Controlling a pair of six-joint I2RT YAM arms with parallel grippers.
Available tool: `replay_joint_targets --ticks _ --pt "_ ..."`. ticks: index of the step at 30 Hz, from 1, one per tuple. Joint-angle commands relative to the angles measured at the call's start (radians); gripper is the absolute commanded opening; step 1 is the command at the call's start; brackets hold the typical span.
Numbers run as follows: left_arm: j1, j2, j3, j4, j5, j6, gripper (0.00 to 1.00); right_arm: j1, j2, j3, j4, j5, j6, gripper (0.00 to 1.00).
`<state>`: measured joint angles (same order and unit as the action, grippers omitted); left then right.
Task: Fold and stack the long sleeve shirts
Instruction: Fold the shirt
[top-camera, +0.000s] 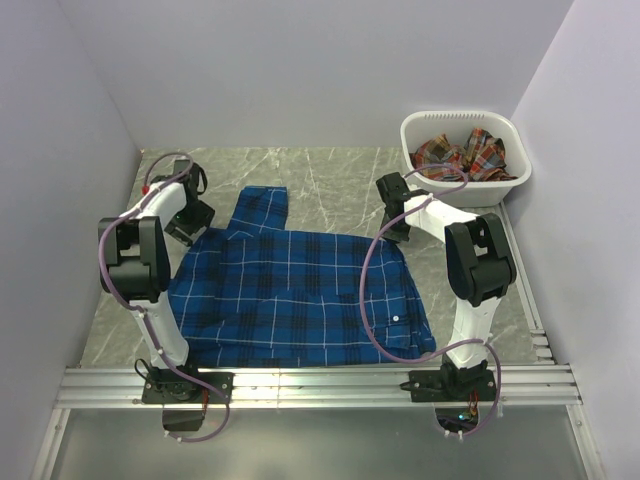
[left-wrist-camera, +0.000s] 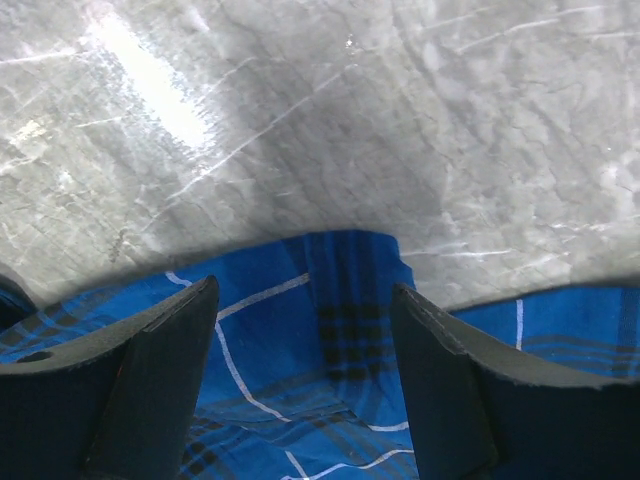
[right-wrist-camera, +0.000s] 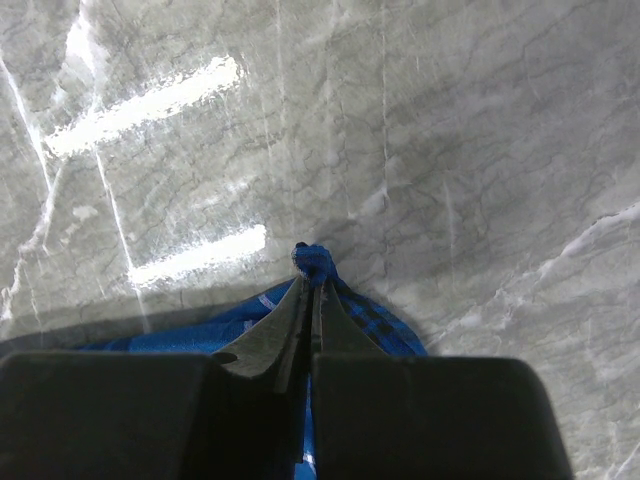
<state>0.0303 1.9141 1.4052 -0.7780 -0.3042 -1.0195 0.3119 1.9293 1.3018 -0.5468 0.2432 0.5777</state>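
Note:
A royal blue plaid long sleeve shirt (top-camera: 295, 290) lies spread on the marble table between the two arms. My left gripper (top-camera: 193, 225) hovers at the shirt's far left corner. In the left wrist view its fingers (left-wrist-camera: 160, 370) stand open, with blue cloth (left-wrist-camera: 330, 350) lying loose under the gap. At the shirt's far right corner my right gripper (top-camera: 397, 232) is shut on a pinch of the blue cloth (right-wrist-camera: 316, 260), which pokes out beyond the tips. A red-orange plaid shirt (top-camera: 460, 155) lies crumpled in the white basket.
The white plastic basket (top-camera: 510, 185) stands at the back right corner, close behind the right arm. Bare marble table (top-camera: 320, 170) stretches behind the shirt. Grey walls close in left, right and back; a metal rail (top-camera: 320, 385) runs along the near edge.

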Motion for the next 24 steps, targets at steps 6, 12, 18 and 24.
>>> replay_joint_targets --ticks 6,12,18,24 --pt "-0.02 0.094 0.043 -0.027 -0.026 -0.03 0.75 0.006 -0.052 -0.015 0.013 0.015 -0.015 0.01" --pt "-0.02 0.149 0.035 -0.023 -0.056 -0.025 0.66 0.006 -0.053 -0.019 0.01 0.018 -0.019 0.01" --pt "-0.02 0.2 0.043 -0.035 -0.073 -0.004 0.48 0.004 -0.05 -0.024 0.007 0.028 -0.029 0.01" --pt "-0.017 0.188 0.054 -0.041 -0.093 0.028 0.26 -0.01 -0.052 -0.024 0.001 0.034 -0.036 0.0"
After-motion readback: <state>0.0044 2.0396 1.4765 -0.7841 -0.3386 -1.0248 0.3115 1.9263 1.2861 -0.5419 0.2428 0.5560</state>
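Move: The far-left corner of the shirt lies almost straight under the left hand's open fingers, about 1 cm ahead, 1 cm to the right and some 4 cm below. The sleeve sticking out from the far edge is roughly 14 cm to that hand's right and 8 cm farther out. The shirt's far-right corner, pinched by the right hand, is about 50 cm to the left hand's right and 2 cm nearer. From the right hand, the far-left corner is some 50 cm to the left and 2 cm farther out. Down first, the left hand drops about 3 cm onto the shirt's far-left corner, fingers still wide and pointing down, then eases about 1 cm forward at that height while the fingers close most of the way, gathering the cloth between their tips. The right hand stays almost in place and keeps its pinch on the far-right corner. ##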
